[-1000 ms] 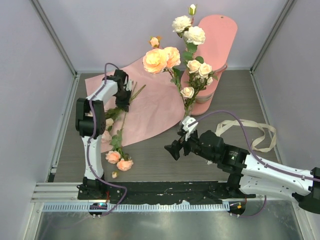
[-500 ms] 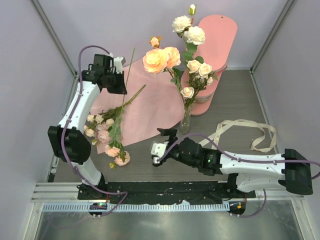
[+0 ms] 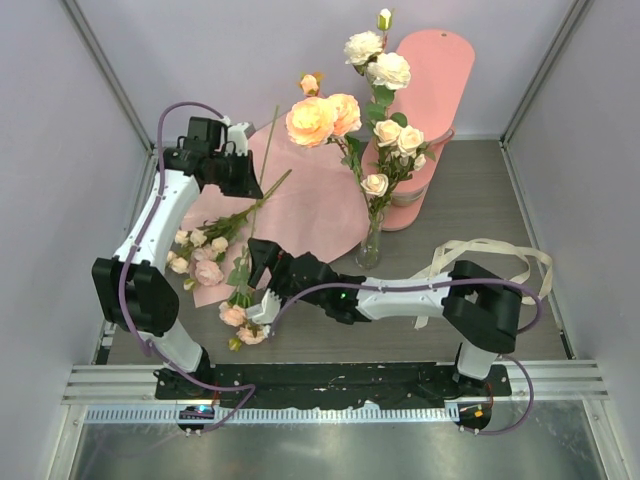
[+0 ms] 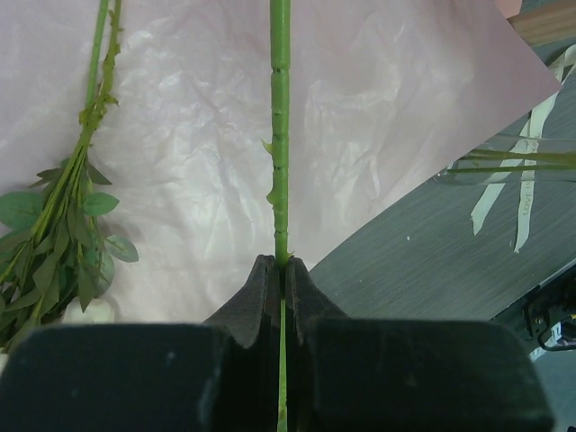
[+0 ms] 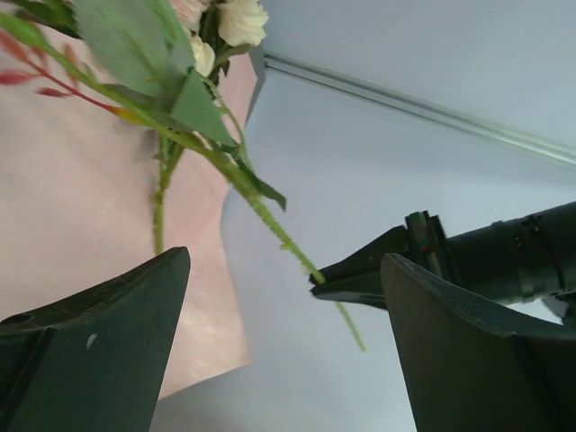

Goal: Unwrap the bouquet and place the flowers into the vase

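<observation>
My left gripper (image 3: 243,178) is shut on one thin green flower stem (image 4: 281,135) above the pink paper (image 3: 305,210); the stem runs between the pads and beyond the fingertips. In the right wrist view the same stem (image 5: 261,211) slants from green leaves to that gripper's tip. My right gripper (image 3: 262,285) is open with nothing in it, well above the loose flowers (image 3: 205,265) lying at the paper's near left. The clear vase (image 3: 370,248) stands at centre, holding several peach and cream roses (image 3: 320,118). The bouquet is unwrapped, its paper spread flat.
A pink tiered shelf (image 3: 430,90) stands just behind the vase. The cream ribbon (image 3: 500,262) lies looped on the grey table at the right. Another leafy stem (image 4: 72,198) lies on the paper left of the held one. White walls enclose the table.
My right arm has swung left across the table from near the vase to the loose flowers. My left gripper has risen with the stem.
</observation>
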{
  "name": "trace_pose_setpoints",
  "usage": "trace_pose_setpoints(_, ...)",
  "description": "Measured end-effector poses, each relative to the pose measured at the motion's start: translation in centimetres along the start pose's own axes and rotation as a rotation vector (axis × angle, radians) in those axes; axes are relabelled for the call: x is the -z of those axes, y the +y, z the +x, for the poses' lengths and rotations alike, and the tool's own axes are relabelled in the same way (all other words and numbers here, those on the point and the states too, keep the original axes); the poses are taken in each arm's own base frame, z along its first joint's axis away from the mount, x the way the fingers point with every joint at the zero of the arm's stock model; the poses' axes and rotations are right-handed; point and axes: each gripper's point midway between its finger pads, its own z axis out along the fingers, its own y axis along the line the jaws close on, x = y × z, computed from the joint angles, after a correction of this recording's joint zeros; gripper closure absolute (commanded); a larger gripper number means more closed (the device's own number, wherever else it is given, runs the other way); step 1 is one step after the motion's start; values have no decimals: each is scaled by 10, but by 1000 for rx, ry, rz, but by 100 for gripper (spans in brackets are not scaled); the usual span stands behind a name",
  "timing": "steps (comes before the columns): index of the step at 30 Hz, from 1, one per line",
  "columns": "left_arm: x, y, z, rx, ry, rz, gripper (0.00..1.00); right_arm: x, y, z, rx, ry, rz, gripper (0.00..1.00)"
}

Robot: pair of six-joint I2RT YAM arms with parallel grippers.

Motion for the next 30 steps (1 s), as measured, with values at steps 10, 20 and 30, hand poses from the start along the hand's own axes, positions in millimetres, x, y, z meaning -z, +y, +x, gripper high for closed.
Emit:
trace_pose_setpoints(10, -4, -4, 2, 0, 9, 8, 100, -46, 0, 18, 241, -24, -36, 18)
trace_pose_setpoints(20, -4, -3, 2, 0, 9, 2, 86, -68, 34, 1, 294, -99, -91, 83)
trace_pose_setpoints(30, 4, 20, -2, 13, -41, -114, 36, -64, 3, -8, 158, -93, 70, 99)
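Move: My left hand holds the peach-rose stem. The spot by its leaves that my right fingers go for lies about 3 cm ahead, 4 cm left and 4 cm below my right hand. From my left hand that spot is roughly 11 cm back, 3 cm left and 7 cm lower. From my right hand, the stem's peach heads hang some 14 cm back and 3 cm left, the pink roses on the paper lie about 13 cm left and 2 cm ahead, and the vase stands 25 cm right and 4 cm ahead. While my left hand holds the stem nearly still, I bring my open right hand forward about 4 cm and left, then down some 6 cm onto the stem beside the leaves. There I pinch it shut and lift 3 cm, still easing left. As the right closes, my left fingers open, let go of the stem and back off about 2 cm to the left. ##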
